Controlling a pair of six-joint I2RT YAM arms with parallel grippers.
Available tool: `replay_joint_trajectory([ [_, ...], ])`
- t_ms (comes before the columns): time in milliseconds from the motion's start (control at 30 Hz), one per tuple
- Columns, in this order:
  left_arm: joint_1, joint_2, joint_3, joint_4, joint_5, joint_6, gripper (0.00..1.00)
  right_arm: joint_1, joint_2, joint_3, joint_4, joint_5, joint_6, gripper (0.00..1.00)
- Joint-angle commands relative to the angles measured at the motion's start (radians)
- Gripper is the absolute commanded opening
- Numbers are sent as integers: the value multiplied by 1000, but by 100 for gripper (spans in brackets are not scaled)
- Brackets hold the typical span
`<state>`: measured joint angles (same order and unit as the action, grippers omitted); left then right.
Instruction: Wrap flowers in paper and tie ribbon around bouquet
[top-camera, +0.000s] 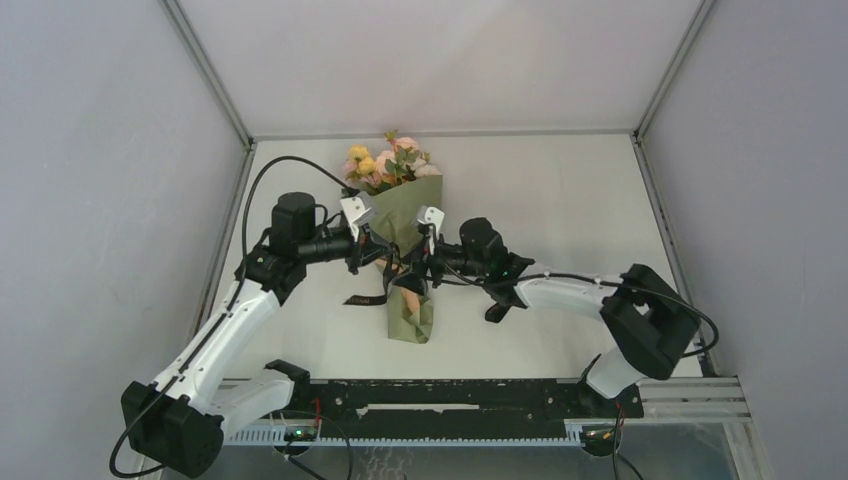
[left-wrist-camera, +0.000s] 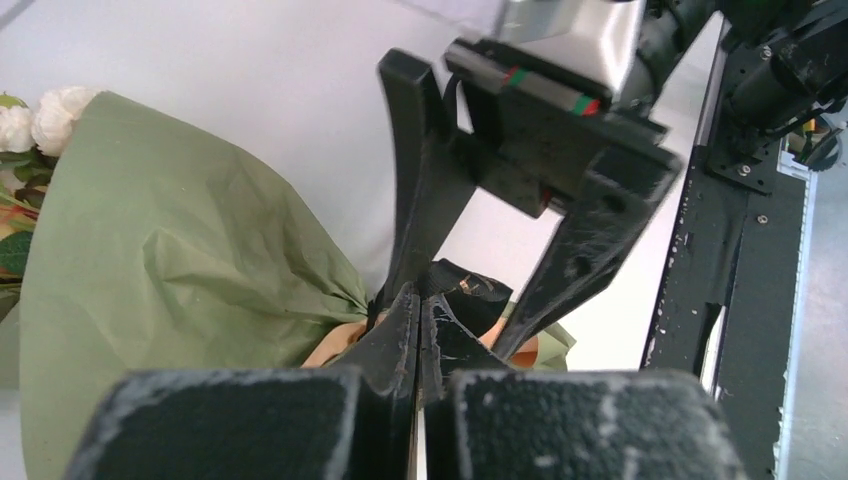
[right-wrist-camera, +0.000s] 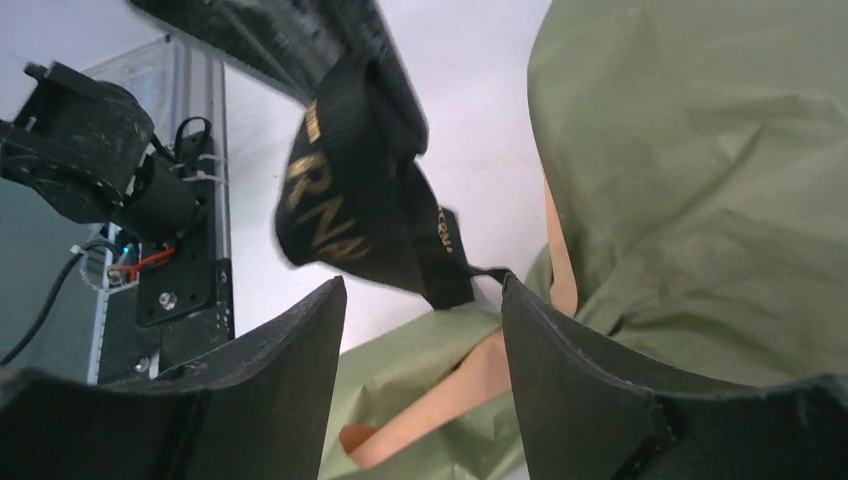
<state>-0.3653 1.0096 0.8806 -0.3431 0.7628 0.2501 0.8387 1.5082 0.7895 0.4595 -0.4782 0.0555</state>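
The bouquet lies on the table, its flowers at the far end and the olive paper gathered to a narrow neck with peach lining showing. A black ribbon with gold lettering loops at that neck, and one loose end trails on the table to the left. My left gripper is shut at the neck, with the ribbon pinched at its tips. My right gripper is open opposite it, its fingers straddling the neck. A thin strand of ribbon touches its right fingertip.
The white table is enclosed by grey walls on three sides. A black mounting rail runs along the near edge. The two arms meet over the middle of the table. The cone's tail end points toward the rail.
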Motion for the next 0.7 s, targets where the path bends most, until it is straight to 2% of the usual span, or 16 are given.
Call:
replay_joint_trajectory([
  [0, 3, -34, -31, 113, 3, -15, 0, -33, 81, 81, 174, -134, 99, 65],
  [67, 3, -34, -35, 122, -13, -20, 0, -39, 105, 82, 212, -139, 132, 61],
  [100, 3, -31, -36, 123, -15, -21, 0, -41, 114, 82, 220, -131, 146, 55],
  [200, 5, -35, -41, 130, -21, -27, 0, -61, 125, 83, 225, -133, 189, 23],
  [300, 14, -38, -51, 115, -47, -28, 0, -84, 118, 83, 211, -160, 220, 2],
  [533, 20, -38, -93, 84, -97, -1, 0, -79, 76, 83, 146, -150, 185, 0],
  [667, 30, -28, -166, 47, -216, 162, 0, -79, 27, 83, 36, -96, 148, 0],
])
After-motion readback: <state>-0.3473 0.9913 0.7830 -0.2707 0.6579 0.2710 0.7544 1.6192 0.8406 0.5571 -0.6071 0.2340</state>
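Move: The right hand's open fingers are around the ribbon loop, whose middle lies about 2 cm to their left, 1 cm ahead and 1 cm above. From that hand, the knot on the wrapped bouquet is some 3 cm ahead, 2 cm left and 11 cm down, and the loose ribbon tail lies about 17 cm right, 6 cm back and 15 cm down. The left hand already grips the ribbon; the loop hangs some 6 cm below it and 3 cm to its right, level with it fore and aft. The right hand eases about 2 cm forward and 1 cm left into the hanging ribbon loop while its wide-open fingers shut fully, pinching the black ribbon just below the left fingertips, then drifts back right by about 1 cm with its wrist rolled some 10 degrees. The left hand stays shut on its part of the ribbon, first edging forward about 1 cm and barely up, then sinking roughly 3 cm below where it began and easing 1.5 cm left, bringing it down closer to the right hand's height. ##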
